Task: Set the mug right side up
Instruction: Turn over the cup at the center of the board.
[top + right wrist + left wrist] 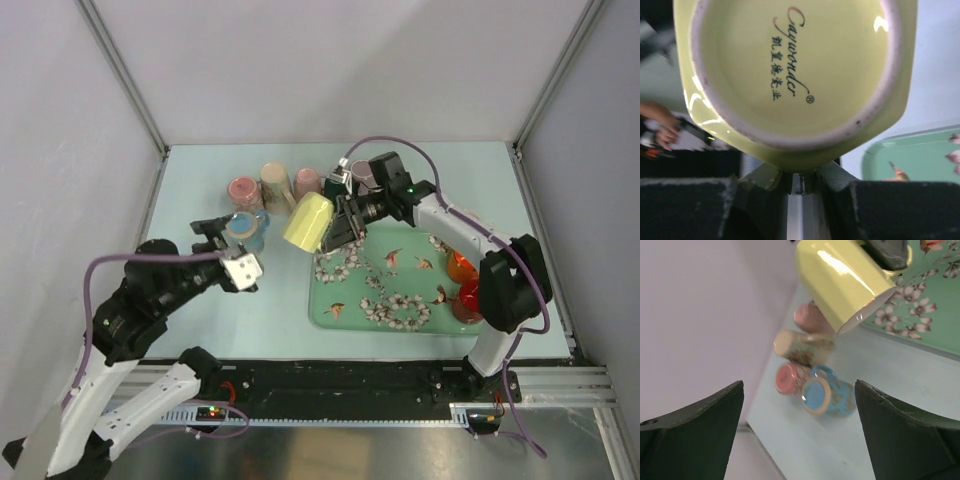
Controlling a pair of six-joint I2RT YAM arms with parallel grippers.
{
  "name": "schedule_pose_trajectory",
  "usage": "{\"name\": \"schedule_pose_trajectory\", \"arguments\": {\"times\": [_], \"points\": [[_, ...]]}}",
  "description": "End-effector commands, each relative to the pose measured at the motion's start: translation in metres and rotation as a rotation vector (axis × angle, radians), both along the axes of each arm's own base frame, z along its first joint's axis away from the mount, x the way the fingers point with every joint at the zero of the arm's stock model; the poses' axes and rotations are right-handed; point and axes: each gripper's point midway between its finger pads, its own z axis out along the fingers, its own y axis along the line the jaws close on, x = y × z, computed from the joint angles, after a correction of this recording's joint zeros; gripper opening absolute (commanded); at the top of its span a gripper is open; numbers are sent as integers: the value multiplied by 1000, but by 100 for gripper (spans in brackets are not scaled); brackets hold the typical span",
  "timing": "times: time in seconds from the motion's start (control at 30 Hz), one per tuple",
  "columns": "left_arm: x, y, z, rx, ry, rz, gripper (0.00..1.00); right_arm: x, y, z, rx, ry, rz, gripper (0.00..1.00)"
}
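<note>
The pale yellow mug hangs tilted in the air over the left edge of the green flowered tray. My right gripper is shut on it from the right. In the right wrist view the mug's base with printed lettering fills the frame, and my right gripper pinches its handle. From the left wrist view the yellow mug shows its white-rimmed mouth pointing down and away from the right arm. My left gripper stands open and empty near a blue mug.
A blue mug, a pink one, a beige patterned one and another pink one lie clustered on the table's left. Two orange pieces sit at the tray's right edge. A dark cup stands behind the right arm.
</note>
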Motion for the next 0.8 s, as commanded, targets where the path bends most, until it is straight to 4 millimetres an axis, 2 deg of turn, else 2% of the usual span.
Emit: {"name": "schedule_pose_trajectory", "arguments": {"times": [0.0,0.2,0.37,0.43,0.53,0.7,0.77], "points": [[16,-24,26,94,-311,-93,95,-22,-14,70,179,222,136,0],[20,-67,28,124,-530,-209,93,-37,-29,76,182,257,199,0],[36,-95,21,137,-629,-230,90,-40,-35,76,178,273,208,0],[43,-104,22,135,-651,-228,80,-40,-37,75,172,288,212,0],[51,-114,30,126,-687,-217,46,-40,-39,73,162,312,214,0],[66,-120,25,149,-671,-177,8,-35,-39,70,158,321,209,1],[69,-119,21,143,-649,-162,2,-26,-40,69,168,298,168,16]]}}
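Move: Held up in the right fingers by its handle, the yellow mug has its middle about 5 cm left of that hand, 1 cm ahead and some 4 cm higher; the green tray's middle lies roughly 15 cm right of that hand, 2 cm ahead, 23 cm below. From the left hand the yellow mug is about 15 cm right, 5 cm ahead and 5 cm lower. Below the left hand by 28 cm, the blue mug stands 13 cm ahead and straight on, the beige mug 24 cm ahead and 6 cm right. Sweeping right about 12 cm and then also forward some 6 cm, the open left hand tips its fingers up roughly 35 degrees to meet the yellow mug's mouth, then closes late on the rim, one finger inside and one outside. The right hand keeps its handle grip, raising the mug about 4 cm and rolling it some 25 degrees. ##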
